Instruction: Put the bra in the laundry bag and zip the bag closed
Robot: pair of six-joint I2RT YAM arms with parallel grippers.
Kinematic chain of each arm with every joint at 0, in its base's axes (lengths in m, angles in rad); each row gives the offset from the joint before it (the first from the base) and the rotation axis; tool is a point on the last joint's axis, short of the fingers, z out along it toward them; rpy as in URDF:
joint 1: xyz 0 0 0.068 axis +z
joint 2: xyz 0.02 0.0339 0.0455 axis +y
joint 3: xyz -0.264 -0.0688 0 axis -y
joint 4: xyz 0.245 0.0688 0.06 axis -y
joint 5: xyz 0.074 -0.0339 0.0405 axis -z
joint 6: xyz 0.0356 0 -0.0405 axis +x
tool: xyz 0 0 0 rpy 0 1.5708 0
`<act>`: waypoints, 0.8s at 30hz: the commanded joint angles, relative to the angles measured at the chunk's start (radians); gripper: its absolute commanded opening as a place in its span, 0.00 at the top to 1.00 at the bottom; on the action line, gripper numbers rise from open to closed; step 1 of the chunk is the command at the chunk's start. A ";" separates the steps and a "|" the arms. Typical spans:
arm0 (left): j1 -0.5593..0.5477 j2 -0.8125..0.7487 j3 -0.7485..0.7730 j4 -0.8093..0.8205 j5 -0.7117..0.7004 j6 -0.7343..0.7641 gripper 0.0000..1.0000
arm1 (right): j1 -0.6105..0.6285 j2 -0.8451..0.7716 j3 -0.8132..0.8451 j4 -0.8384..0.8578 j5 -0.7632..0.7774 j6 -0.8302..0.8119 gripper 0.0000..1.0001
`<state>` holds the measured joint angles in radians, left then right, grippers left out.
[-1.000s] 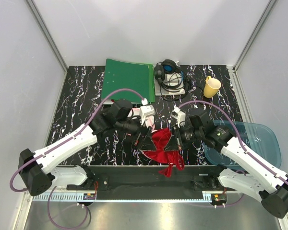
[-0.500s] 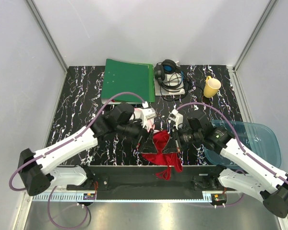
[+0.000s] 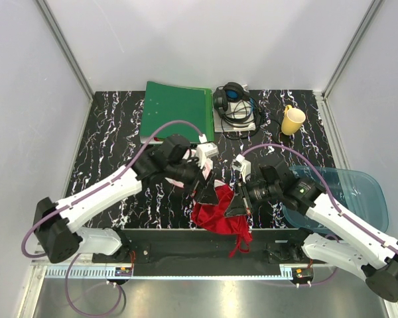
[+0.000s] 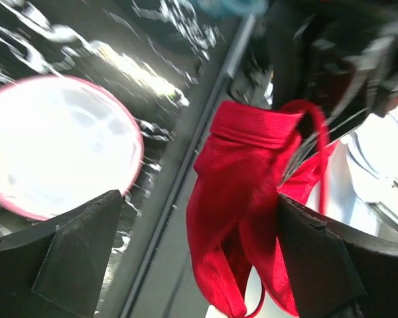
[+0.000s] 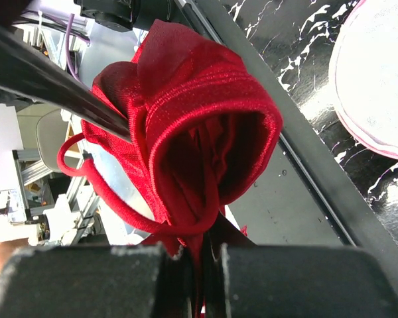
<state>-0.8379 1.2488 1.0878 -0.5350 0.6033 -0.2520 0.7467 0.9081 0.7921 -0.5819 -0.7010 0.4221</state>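
The red bra [image 3: 215, 215] hangs bunched over the table's near edge, with a strap dangling below. My right gripper [image 3: 239, 202] is shut on it; in the right wrist view the fabric [image 5: 192, 126] is pinched at the fingertips [image 5: 202, 255]. My left gripper [image 3: 200, 191] is open and straddles the bra [image 4: 242, 199], whose right fold lies against the right finger [image 4: 318, 265]. The laundry bag, a white disc with pink trim, lies flat on the table [image 4: 53, 156] [image 5: 378, 79]. In the top view my left arm mostly hides it.
A green folder [image 3: 177, 109] lies at the back. Headphones [image 3: 233, 103] rest on a white box and a yellow mug [image 3: 292, 120] stands to their right. A translucent blue tray [image 3: 358, 192] sits under my right arm. The black front rail [image 3: 186, 248] runs below the bra.
My right gripper has carried the bra toward the near edge, bunching it up. The left gripper has barely moved and still straddles the bra. Both kept their state.
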 commanded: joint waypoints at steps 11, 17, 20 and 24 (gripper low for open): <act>0.003 -0.048 -0.080 0.090 0.271 -0.059 0.10 | 0.016 0.005 0.058 -0.004 0.075 0.007 1.00; 0.003 -0.061 -0.123 0.200 0.296 -0.153 0.30 | 0.036 0.006 0.065 0.048 0.084 0.049 1.00; 0.003 -0.065 -0.134 0.245 0.296 -0.182 0.46 | 0.059 0.012 0.059 0.065 0.092 0.064 1.00; 0.006 -0.068 -0.141 0.277 0.299 -0.196 0.62 | 0.104 0.017 0.041 0.077 0.109 0.067 1.00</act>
<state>-0.8368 1.2163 0.9489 -0.3676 0.8494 -0.4065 0.8097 0.9195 0.8093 -0.5743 -0.6182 0.4721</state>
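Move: The red bra hangs from the right fingers, its bunched middle about 2 cm to that hand's left, level fore and aft and 3 cm below. From the open left hand the bra lies some 5 cm back, 2 cm right and 5 cm below. The laundry bag's round mesh panel lies about 6 cm ahead of the left hand, 2 cm to its right and 16 cm lower; the bag's body is roughly 15 cm ahead and 8 cm left. Backwards by about 4 cm goes the left hand, after a small dip and recovery in height, bringing its wide-open fingers around the hanging bra while the wrist turns some 15 degrees. It then stays there and closes to about half open, one finger on either side of the red cloth. The right hand stays nearly in place and keeps its shut pinch on the bra. ##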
